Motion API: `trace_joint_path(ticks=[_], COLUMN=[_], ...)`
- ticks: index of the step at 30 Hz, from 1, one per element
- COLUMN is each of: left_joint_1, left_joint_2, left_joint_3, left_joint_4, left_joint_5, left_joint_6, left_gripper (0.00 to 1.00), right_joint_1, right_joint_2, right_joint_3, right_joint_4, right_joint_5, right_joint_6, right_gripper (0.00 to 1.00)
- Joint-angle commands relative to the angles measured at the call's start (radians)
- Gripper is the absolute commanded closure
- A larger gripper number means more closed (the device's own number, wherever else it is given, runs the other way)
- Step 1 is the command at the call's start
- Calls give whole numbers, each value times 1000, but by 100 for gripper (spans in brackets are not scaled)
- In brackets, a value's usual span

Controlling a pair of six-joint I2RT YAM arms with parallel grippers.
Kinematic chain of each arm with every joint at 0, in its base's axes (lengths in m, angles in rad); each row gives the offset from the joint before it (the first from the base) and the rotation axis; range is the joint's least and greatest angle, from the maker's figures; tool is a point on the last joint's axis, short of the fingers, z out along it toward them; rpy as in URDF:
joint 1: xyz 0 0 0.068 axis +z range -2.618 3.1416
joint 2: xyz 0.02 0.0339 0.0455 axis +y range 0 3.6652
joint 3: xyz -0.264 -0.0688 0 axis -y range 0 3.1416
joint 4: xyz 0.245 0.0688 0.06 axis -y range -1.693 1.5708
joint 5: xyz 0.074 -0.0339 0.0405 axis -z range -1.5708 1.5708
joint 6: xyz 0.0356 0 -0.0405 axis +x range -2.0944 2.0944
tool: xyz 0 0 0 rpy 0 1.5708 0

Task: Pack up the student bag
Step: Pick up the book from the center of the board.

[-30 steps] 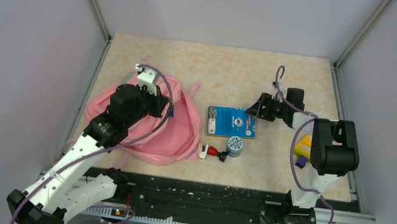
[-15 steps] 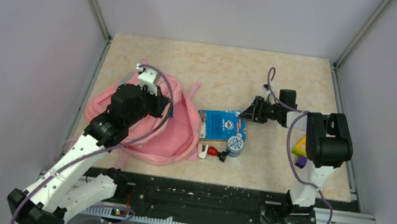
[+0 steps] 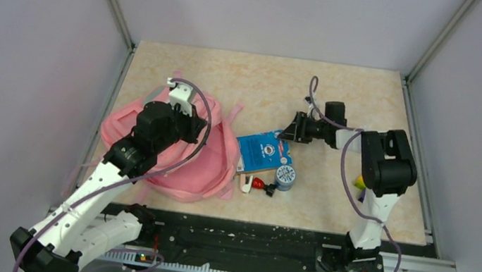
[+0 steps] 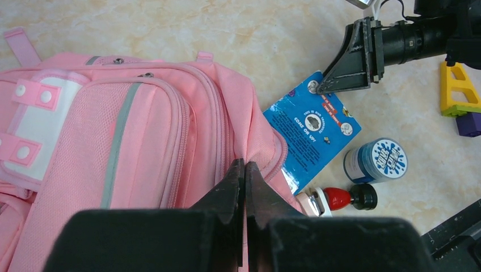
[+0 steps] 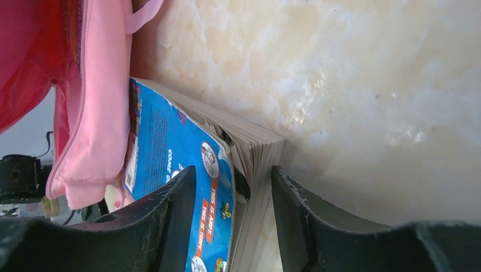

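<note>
The pink student bag [image 3: 209, 163] lies at the left of the table. My left gripper [image 3: 202, 130] is shut on the fabric rim of its open zip mouth [image 4: 245, 164]. A blue-covered book [image 3: 263, 152] lies tilted beside the bag, and its near corner is tucked at the bag's mouth [image 4: 312, 133]. My right gripper [image 3: 289, 130] lies low along the table, turned on its side. It is closing on the book's far corner, with the cover and pages between its jaws [image 5: 233, 170]. The bag's pink rim [image 5: 96, 85] hangs just past the book [image 5: 170, 164].
A blue-lidded jar [image 3: 284, 176], a small red and black piece [image 3: 258, 183] and a white clip-like item [image 3: 245, 184] sit just in front of the book. A yellow block [image 4: 456, 90] and a purple block [image 4: 469, 123] lie at the right. Walls close in both sides.
My right gripper has moved left with the book. The book has slid and turned towards the bag's mouth. The left gripper has stayed on the bag's rim.
</note>
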Motion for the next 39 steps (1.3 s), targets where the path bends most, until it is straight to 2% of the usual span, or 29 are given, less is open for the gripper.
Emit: trace_joint_path(ticks=[1,2,5,6,7,16,17,19,21,22,23,26,30,35,39], left_joint_1=[-2,-2,-2,-2,-3,-3,-4,-5,-8,-9,-10,-11,-13,-13,-13], left_joint_2=[-4,-4,-4,-5,-6,-6,-5,-1,8,13,15,18,62,111,103], left_joint_3=[4,3,4,3,3,3,3,5,10,14,18,26,64,70,64], left_joint_4=[116,116,116,116,116,115,118,125,131,132,133,164,196,234,258], left_joint_5=[7,5,3,3,2,6,22,52,98,120,139,231,439,468,498], left_joint_6=[-12,-12,-11,-10,-10,18,28,50,84,94,102,113,71,-13,4], left_gripper=[100,100,100,100,100,99,89,54,27,19,15,13,13,12,11], right_joint_1=[77,84,91,91,91,91,91,91,92,92,92,92,92,92,92], right_joint_2=[32,27,4,-12,-26,-254,-283,-346,-402,-432,-463,-550,-650,-759,-809], right_joint_3=[57,56,40,28,21,-79,-87,-98,-99,-98,-98,-89,-43,-31,-29], right_joint_4=[-37,-29,7,24,39,183,196,214,225,229,229,219,159,146,129], right_joint_5=[37,55,90,99,105,200,219,248,273,290,313,373,388,379,319], right_joint_6=[-43,-45,-23,-9,3,104,110,120,126,128,127,114,89,91,101], right_gripper=[55,59,81,93,99,100,100,100,100,100,100,100,100,100,100])
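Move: The book lies flat under my right fingers, which straddle its far-right corner: its middle is about 5 cm to the left, 6 cm back and 1 cm below. The blue jar stands some 13 cm back and 2 cm to the right, the red stamp 16 cm back and 4 cm left. My left hand still holds up the bag's flap, the bag's middle 12 cm to its left and 17 cm down; from this hand the book is about 17 cm right, 4 cm ahead and 21 cm down. With my right hand I ease about 2 cm left onto the book's corner, shut the fingers to pinch it, then raise the book some 25 cm, rolling the wrist and backing slightly right. Once the book is rising, my left fingers open wide, let go of the bag's flap, and the hand swings about 7 cm right towards the book, turning clockwise. ##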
